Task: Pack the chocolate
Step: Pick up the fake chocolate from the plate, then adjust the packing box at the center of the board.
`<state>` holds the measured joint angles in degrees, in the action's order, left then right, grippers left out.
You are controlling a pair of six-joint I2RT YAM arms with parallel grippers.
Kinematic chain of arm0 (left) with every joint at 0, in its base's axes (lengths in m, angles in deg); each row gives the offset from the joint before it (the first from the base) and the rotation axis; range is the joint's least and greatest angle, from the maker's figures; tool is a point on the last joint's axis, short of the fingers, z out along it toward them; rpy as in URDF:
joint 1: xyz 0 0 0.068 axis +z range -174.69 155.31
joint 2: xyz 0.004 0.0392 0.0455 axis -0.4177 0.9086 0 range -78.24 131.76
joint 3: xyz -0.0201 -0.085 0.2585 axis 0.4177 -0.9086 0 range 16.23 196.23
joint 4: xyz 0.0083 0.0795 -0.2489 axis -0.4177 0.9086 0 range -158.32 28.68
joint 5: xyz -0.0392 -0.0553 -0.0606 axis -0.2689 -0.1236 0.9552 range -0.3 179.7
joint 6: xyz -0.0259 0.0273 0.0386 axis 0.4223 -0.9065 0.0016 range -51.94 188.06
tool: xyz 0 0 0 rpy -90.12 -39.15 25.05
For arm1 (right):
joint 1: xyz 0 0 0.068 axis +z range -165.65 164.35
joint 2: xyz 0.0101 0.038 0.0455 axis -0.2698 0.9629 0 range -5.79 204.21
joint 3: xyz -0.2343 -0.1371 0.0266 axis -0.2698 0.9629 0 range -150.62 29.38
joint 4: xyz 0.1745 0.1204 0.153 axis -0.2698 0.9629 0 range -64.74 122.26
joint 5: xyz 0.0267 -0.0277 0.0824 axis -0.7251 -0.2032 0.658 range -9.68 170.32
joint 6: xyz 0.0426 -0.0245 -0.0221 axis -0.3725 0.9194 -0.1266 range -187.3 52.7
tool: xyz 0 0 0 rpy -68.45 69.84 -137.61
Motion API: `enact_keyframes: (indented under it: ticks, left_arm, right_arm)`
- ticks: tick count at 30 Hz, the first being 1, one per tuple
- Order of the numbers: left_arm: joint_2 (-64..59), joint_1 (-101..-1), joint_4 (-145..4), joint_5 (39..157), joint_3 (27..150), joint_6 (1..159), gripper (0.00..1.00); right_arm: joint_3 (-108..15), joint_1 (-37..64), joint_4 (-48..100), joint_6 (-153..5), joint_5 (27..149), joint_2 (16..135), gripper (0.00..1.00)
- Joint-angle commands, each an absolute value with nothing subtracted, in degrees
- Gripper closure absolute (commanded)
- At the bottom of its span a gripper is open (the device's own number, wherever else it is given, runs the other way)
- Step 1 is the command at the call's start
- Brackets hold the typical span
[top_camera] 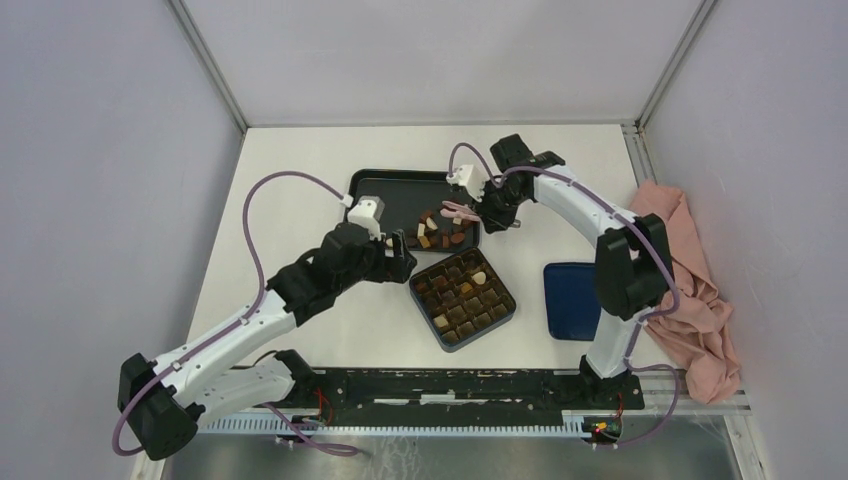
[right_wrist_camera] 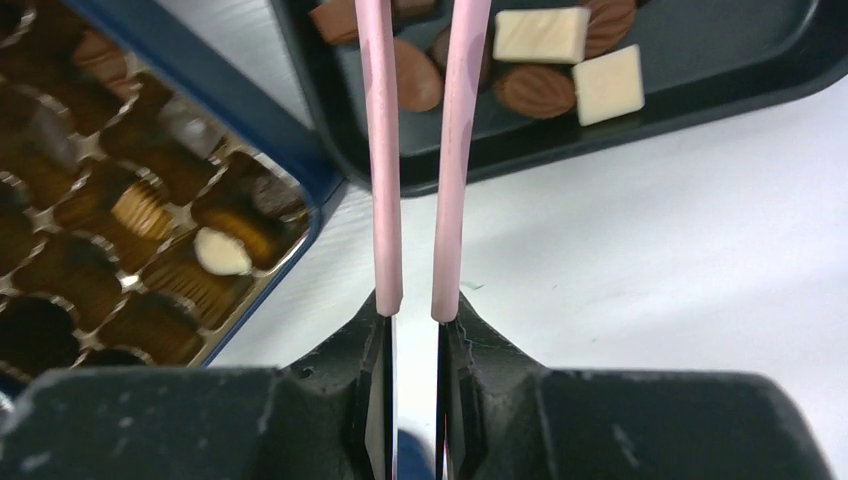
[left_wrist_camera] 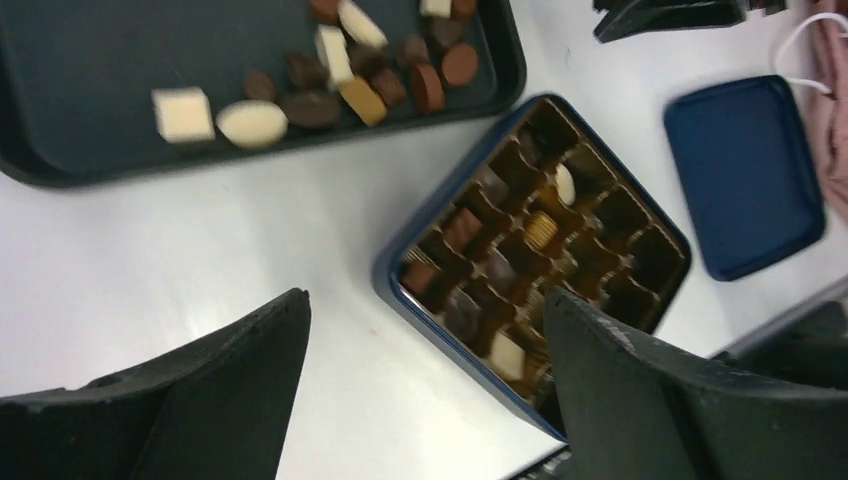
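The chocolate (top_camera: 440,232) lies as loose brown and cream pieces at the right end of a black tray (top_camera: 395,195); other pieces sit in cells of the dark compartment box (top_camera: 500,318). My right gripper (top_camera: 482,208) is shut on pink tweezers (top_camera: 458,210), whose arms (right_wrist_camera: 384,150) reach over the tray's pieces (right_wrist_camera: 540,35); their tips are cut off by the top of the right wrist view. My left gripper (left_wrist_camera: 425,300) is open and holds nothing, above the table beside the box's left rim (left_wrist_camera: 385,275).
A blue lid (top_camera: 572,300) lies right of the box. A pink cloth (top_camera: 690,290) is bunched at the table's right edge. White walls close the back and sides. Bare table lies between tray and box (left_wrist_camera: 200,260).
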<state>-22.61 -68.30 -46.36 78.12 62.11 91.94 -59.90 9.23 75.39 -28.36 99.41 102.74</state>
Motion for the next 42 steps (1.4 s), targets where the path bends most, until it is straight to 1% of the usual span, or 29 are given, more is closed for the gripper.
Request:
enact_keyframes:
  ticks: [1, 3, 4, 6, 8, 10, 14, 20, 26, 28, 31, 32, 36, 38, 42]
  left_arm:
    - [-24.02, -68.22, -48.66, 86.98, 55.41, 120.31, 0.18]
    - [-24.25, -68.94, -48.68, 88.05, 52.83, 129.82, 0.4]
    - [-24.27, -69.99, -48.34, 87.89, 52.03, 133.32, 0.45]
    - [-24.15, -73.23, -45.81, 84.81, 52.33, 138.26, 0.46]
    - [-23.17, -78.26, -42.35, 78.89, 54.22, 141.83, 0.44]
    - [-20.62, -80.67, -38.99, 75.08, 56.41, 143.94, 0.43]
    - [-13.43, -82.14, -36.31, 73.64, 59.19, 146.69, 0.42]
    - [-2.67, -83.37, -30.14, 69.95, 65.04, 149.11, 0.43]
    - [4.62, -83.49, -33.35, 68.28, 68.65, 146.48, 0.46]
    - [6.99, -83.49, -33.11, 68.23, 69.88, 145.66, 0.52]
    - [9.23, -83.48, -33.08, 68.48, 70.36, 145.14, 0.67]
    - [9.62, -83.5, -33.08, 68.51, 70.37, 145.0, 0.7]
    - [9.51, -83.53, -32.58, 67.46, 71.03, 144.17, 0.9]
    - [9.04, -83.51, -31.29, 65.88, 72.02, 143.65, 0.97]
    - [7.21, -84.2, -29.45, 61.18, 73.68, 142.71, 0.98]
  right_arm:
    - [-52.74, 7.84, 69.4, -28.27, 107.69, 93.22, 1.0]
    - [-49.18, 7.2, 67.81, -28.36, 109.38, 90.46, 1.0]
    - [-47.76, 7.02, 67.12, -28.44, 109.93, 89.24, 1.0]
    - [-45.81, 6.64, 66.59, -28.22, 110.83, 87.87, 1.0]
    - [-44.94, 6.09, 66.64, -27.85, 111.79, 86.97, 1.0]
    - [-44.59, 5.5, 66.69, -27.56, 112.72, 86.43, 1.0]
    - [-43.97, 5.19, 66.9, -27.14, 113.95, 85.43, 1.0]
    - [-43.91, 5.11, 67.27, -26.74, 114.75, 84.37, 1.0]
    - [-43.96, 4.83, 67.53, -26.69, 115.08, 83.99, 1.0]
    - [-43.92, 4.57, 67.53, -26.69, 115.22, 83.88, 1.0]
    - [-44.0, 4.23, 67.54, -26.69, 115.49, 83.67, 1.0]
    - [-44.0, 4.06, 67.6, -26.69, 115.56, 83.58, 1.0]
    - [-44.01, 3.65, 67.66, -26.76, 115.92, 83.33, 1.0]
    - [-43.94, 3.42, 67.63, -26.78, 116.08, 83.16, 1.0]
    - [-44.1, 2.89, 67.85, -26.78, 116.34, 82.98, 1.0]
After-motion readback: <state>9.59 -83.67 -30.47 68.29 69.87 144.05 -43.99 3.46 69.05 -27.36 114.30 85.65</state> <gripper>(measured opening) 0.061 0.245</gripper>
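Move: From the left hand the middle of the chocolate box is some 13 cm right, 5 cm back and 16 cm below; the black tray lies about 16 cm ahead, 5 cm right, the blue tray roughly 36 cm right, 5 cm back. From the right hand, with its pink tongs, the box is about 17 cm back, 7 cm left and 7 cm below; the tray's chocolates sit about 11 cm left, 2 cm back, 8 cm below. Left hand dives 14 cm back-right, pinching the box's left rim; right keeps tongs, backing and rising about 4 cm. ##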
